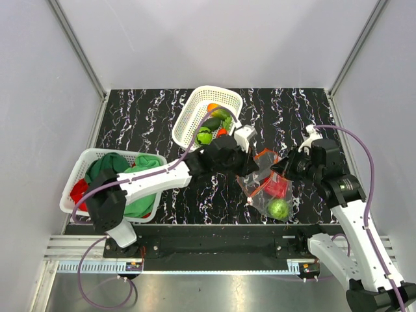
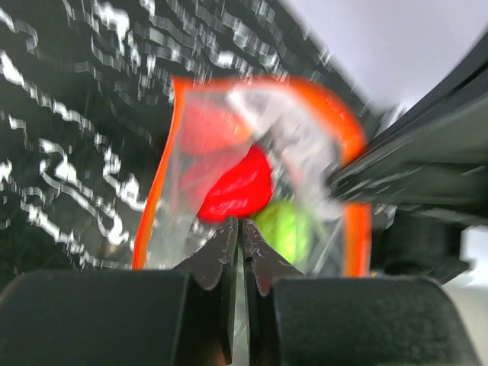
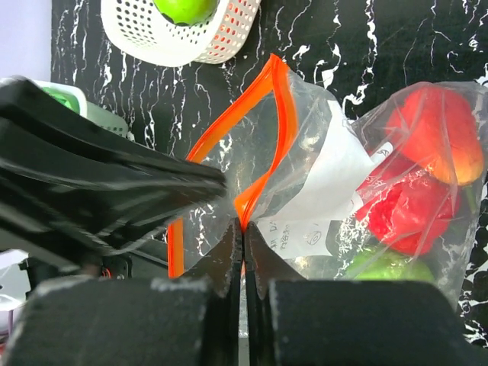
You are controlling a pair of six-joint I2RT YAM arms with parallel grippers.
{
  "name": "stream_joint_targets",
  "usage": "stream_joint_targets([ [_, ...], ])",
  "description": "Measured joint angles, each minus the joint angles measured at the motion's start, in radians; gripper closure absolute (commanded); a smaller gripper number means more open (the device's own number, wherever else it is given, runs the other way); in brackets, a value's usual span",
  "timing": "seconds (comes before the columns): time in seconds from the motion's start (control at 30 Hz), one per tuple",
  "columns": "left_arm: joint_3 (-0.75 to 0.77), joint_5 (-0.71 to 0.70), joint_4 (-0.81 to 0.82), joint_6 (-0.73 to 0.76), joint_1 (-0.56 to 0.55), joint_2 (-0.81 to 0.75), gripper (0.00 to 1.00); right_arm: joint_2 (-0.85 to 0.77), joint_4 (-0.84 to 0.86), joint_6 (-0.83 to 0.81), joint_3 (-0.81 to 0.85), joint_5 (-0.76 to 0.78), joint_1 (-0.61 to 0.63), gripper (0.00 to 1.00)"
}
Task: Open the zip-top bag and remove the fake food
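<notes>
The zip-top bag (image 1: 260, 194) hangs over the black marbled table between my two grippers, its red-orange zip strip (image 3: 267, 130) pulled apart into a loop. Inside it, fake food shows through the plastic: red pieces (image 3: 408, 210) and a green round piece (image 1: 279, 209). My left gripper (image 1: 255, 170) is shut and empty at the bag's open mouth. The left wrist view is blurred, with a red piece (image 2: 236, 187) and a green piece (image 2: 286, 229) just beyond the jaws. My right gripper (image 3: 242, 226) is shut on the orange strip.
A white mesh basket (image 1: 188, 120) behind the bag holds more fake food, green and orange pieces (image 1: 205, 135). Another white basket (image 1: 81, 170) at the left holds green and red cloths. The left arm (image 3: 99, 191) crosses close in front of the right wrist camera.
</notes>
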Motion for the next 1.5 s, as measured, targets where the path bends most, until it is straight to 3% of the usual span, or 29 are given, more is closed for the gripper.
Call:
stream_joint_targets([
  [0.23, 0.000, -0.044, -0.079, 0.055, -0.057, 0.003, 0.90, -0.004, 0.031, 0.004, -0.002, -0.124, 0.000, 1.00],
  [0.53, -0.029, -0.061, -0.078, 0.080, -0.066, 0.003, 0.68, 0.057, 0.169, 0.082, -0.013, -0.316, 0.000, 1.00],
  [0.6, -0.034, -0.069, -0.084, 0.080, -0.067, 0.009, 0.59, 0.059, 0.188, 0.088, -0.022, -0.321, 0.000, 1.00],
  [0.77, -0.033, -0.109, -0.105, 0.077, -0.073, 0.049, 0.51, 0.059, 0.197, 0.092, -0.077, -0.298, 0.000, 1.00],
  [1.0, -0.033, -0.262, -0.189, 0.063, -0.104, 0.097, 0.36, 0.042, 0.151, 0.082, -0.118, -0.240, 0.000, 1.00],
  [1.07, -0.033, -0.312, -0.198, 0.059, -0.109, 0.103, 0.27, 0.033, 0.142, 0.080, -0.118, -0.236, 0.000, 1.00],
  [1.5, -0.006, -0.563, -0.246, 0.044, -0.148, 0.149, 0.22, 0.031, 0.128, 0.077, -0.090, -0.237, 0.001, 1.00],
])
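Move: The red pepper in the bag lies about 14 cm right of the left hand, some 2 cm ahead and 14 cm below; the bag mouth is only about 8 cm right and 5 cm down. The green food sits roughly 9 cm back from the pepper, and the white basket 28 cm ahead and 14 cm left of the hand. From the right hand the pepper is about level forward, 4 cm right, 16 cm down. Left hand sinks about 11 cm into the bag, opening wide; right keeps pinching the rim, shifting 4 cm left. ##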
